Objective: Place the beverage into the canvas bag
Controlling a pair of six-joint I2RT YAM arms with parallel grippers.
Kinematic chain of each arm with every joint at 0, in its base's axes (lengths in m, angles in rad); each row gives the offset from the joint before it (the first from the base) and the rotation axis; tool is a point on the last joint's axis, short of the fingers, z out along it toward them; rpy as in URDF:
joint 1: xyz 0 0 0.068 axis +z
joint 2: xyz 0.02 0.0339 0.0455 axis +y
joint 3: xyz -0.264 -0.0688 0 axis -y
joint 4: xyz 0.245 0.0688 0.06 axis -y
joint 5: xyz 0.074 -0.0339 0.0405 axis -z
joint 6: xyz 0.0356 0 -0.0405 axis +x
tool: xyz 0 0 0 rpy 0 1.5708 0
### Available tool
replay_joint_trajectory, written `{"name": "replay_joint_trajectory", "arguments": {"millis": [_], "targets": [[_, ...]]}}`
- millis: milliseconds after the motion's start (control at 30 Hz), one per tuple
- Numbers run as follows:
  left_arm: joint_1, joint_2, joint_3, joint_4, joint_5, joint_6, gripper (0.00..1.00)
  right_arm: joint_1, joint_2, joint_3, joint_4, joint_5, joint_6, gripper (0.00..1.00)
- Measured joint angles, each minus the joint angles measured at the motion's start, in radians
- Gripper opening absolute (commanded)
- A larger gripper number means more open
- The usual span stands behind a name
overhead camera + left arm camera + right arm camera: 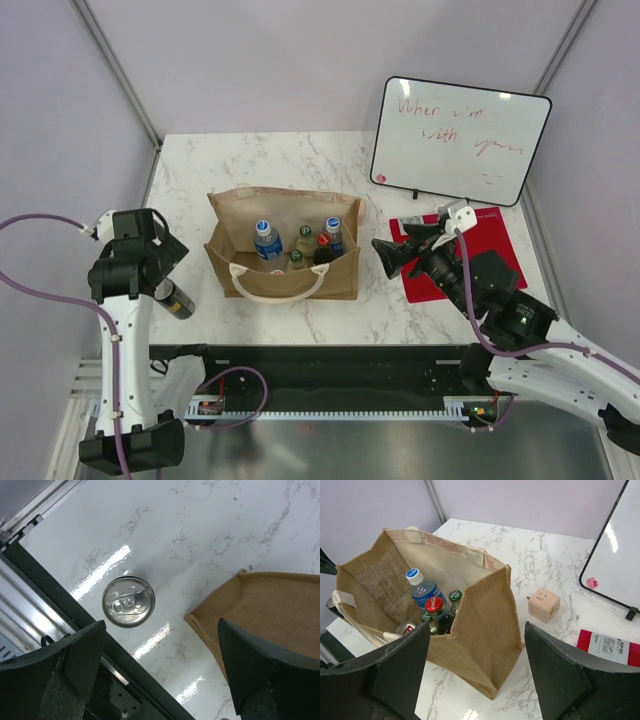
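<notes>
The beverage, a silver-topped can (128, 601), stands upright on the marble table left of the canvas bag (285, 262); the top view shows the can (173, 297) beside my left arm. My left gripper (160, 667) hangs open above the table, the can just beyond its left finger and nothing between the jaws. The bag stands open, holding a blue-capped water bottle (422, 590), a red-capped cola bottle (435, 605), green-capped bottles (455, 596) and a can (406, 628). My right gripper (477, 675) is open and empty, just right of the bag's near corner.
A whiteboard (460, 140) leans at the back right. A red booklet (500, 250) lies under my right arm and a pink cube plug (544, 605) sits right of the bag. The black base rail (75, 630) runs close by the can.
</notes>
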Motion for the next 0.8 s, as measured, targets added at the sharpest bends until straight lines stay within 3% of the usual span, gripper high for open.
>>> {"name": "replay_joint_trajectory", "arguments": {"millis": [200,800], "targets": [[0.089,0.046,-0.079,0.003,0.019,-0.074,0.98,0.0,-0.016,-0.013,0.0,0.0,0.0,0.84],[0.194,0.11,-0.23,0.061,0.04,-0.192,0.94,0.0,-0.029,-0.03,-0.002,0.001,-0.005,0.84]]}}
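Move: The black can stands upright below the left hand, its middle about 3 cm to the left, 2 cm back and some 16 cm down. The canvas bag's middle is roughly 24 cm to the left hand's right and 8 cm farther out, with a blue-capped bottle inside it about 20 cm to the right and 8 cm ahead of that hand. From the right hand the can is some 47 cm to the left, 2 cm back and 27 cm below. Downward above all, the left hand sinks about 9 cm onto the can from above, easing slightly left and back. It slows briefly partway, then goes on down. The wrist turns some 20 degrees counter-clockwise and tips the fingers steeper, keeping them wide open on either side of the lid; no touch on the can can be made out. ##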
